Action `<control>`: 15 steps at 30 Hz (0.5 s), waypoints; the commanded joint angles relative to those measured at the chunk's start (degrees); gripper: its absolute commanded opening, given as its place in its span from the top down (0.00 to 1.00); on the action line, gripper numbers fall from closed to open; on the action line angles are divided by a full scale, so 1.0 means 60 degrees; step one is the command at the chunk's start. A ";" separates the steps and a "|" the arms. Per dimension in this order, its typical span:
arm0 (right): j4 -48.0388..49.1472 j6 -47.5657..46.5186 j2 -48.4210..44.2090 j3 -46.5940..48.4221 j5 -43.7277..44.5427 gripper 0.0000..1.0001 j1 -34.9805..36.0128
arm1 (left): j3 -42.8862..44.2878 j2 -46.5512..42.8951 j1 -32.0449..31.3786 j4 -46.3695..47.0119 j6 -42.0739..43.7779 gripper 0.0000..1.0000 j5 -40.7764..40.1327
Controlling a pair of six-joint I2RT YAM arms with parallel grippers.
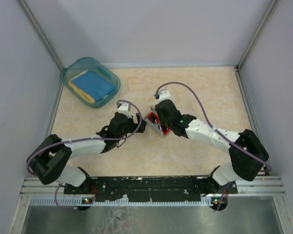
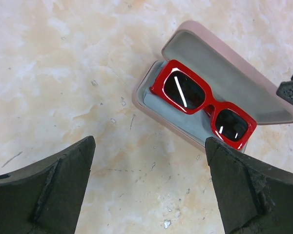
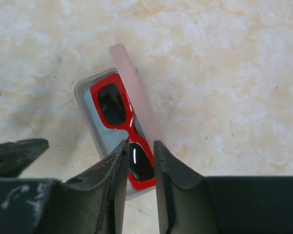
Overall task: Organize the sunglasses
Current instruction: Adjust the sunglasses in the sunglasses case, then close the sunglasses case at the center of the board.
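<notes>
The sunglasses (image 2: 205, 102), red-framed with dark lenses, lie inside the open pink case (image 2: 224, 73) near the middle of the table (image 1: 205, 87). In the right wrist view the sunglasses (image 3: 115, 105) rest on the case's grey lining, and the raised lid (image 3: 132, 83) runs down toward my fingers. My right gripper (image 3: 140, 146) hovers over one end of the case, its jaws a narrow gap apart, with a lens showing between them. My left gripper (image 2: 150, 146) is open wide just left of the case, holding nothing. From above, both grippers flank the case (image 1: 154, 123).
A teal plastic container (image 1: 68, 78) stands at the back left of the table with a blue cloth (image 1: 94, 84) and something yellow in it. Grey walls enclose the table on three sides.
</notes>
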 commanded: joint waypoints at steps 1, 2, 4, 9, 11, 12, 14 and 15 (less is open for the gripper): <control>0.0193 0.0215 -0.1039 -0.0357 0.0046 0.69 0.0009 | -0.0268 -0.0737 -0.0073 -0.0793 -0.0132 0.00 -0.0390; 0.0142 0.0254 -0.1189 -0.0410 0.0096 0.66 0.0009 | -0.0320 -0.0849 -0.0073 -0.0874 -0.0149 0.00 -0.0394; 0.0043 0.0345 -0.1471 -0.0527 0.0290 0.64 -0.0010 | -0.0454 -0.1041 -0.0073 -0.0968 -0.0191 0.00 -0.0319; -0.0141 0.0519 -0.1812 -0.0687 0.0057 0.60 -0.0458 | -0.0524 -0.1138 -0.0073 -0.1374 -0.0103 0.00 0.0143; -0.0187 0.0532 -0.1873 -0.0750 0.0062 0.60 -0.0624 | -0.0517 -0.1082 -0.0073 -0.1500 -0.0105 0.00 0.0256; -0.0186 0.0546 -0.1909 -0.0800 0.0069 0.56 -0.0700 | -0.0503 -0.1015 -0.0073 -0.1533 -0.0094 0.00 0.0270; -0.0155 0.0569 -0.2004 -0.0890 0.0044 0.49 -0.0924 | -0.0510 -0.0904 -0.0073 -0.1546 -0.0070 0.00 0.0293; -0.0141 0.0589 -0.2048 -0.0926 0.0026 0.44 -0.1038 | -0.0488 -0.0830 -0.0066 -0.1545 -0.0046 0.00 0.0304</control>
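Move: The sunglasses lie in the open sunglasses case, roughly 2 cm ahead of the left hand, 8 cm to its right and 6 cm below. From the right hand they are about 1 cm ahead, 2 cm left and 9 cm down, with the case's middle directly under them. The case's raised lid stands along the far right side, its middle about 3 cm ahead of the right hand, level sideways and 8 cm down. The right hand backs off from the sunglasses, going about 4 cm to the right and 2 cm up out to the right of the raised lid, easing slightly back before coming partly forward again, its nearly shut fingers opening to about half and the wrist turning a little clockwise. The left hand, wide open and empty, also draws away, about 2 cm back and 2 cm left, rising slightly and then sinking about 2 cm, neither hand touching the case or the sunglasses. ##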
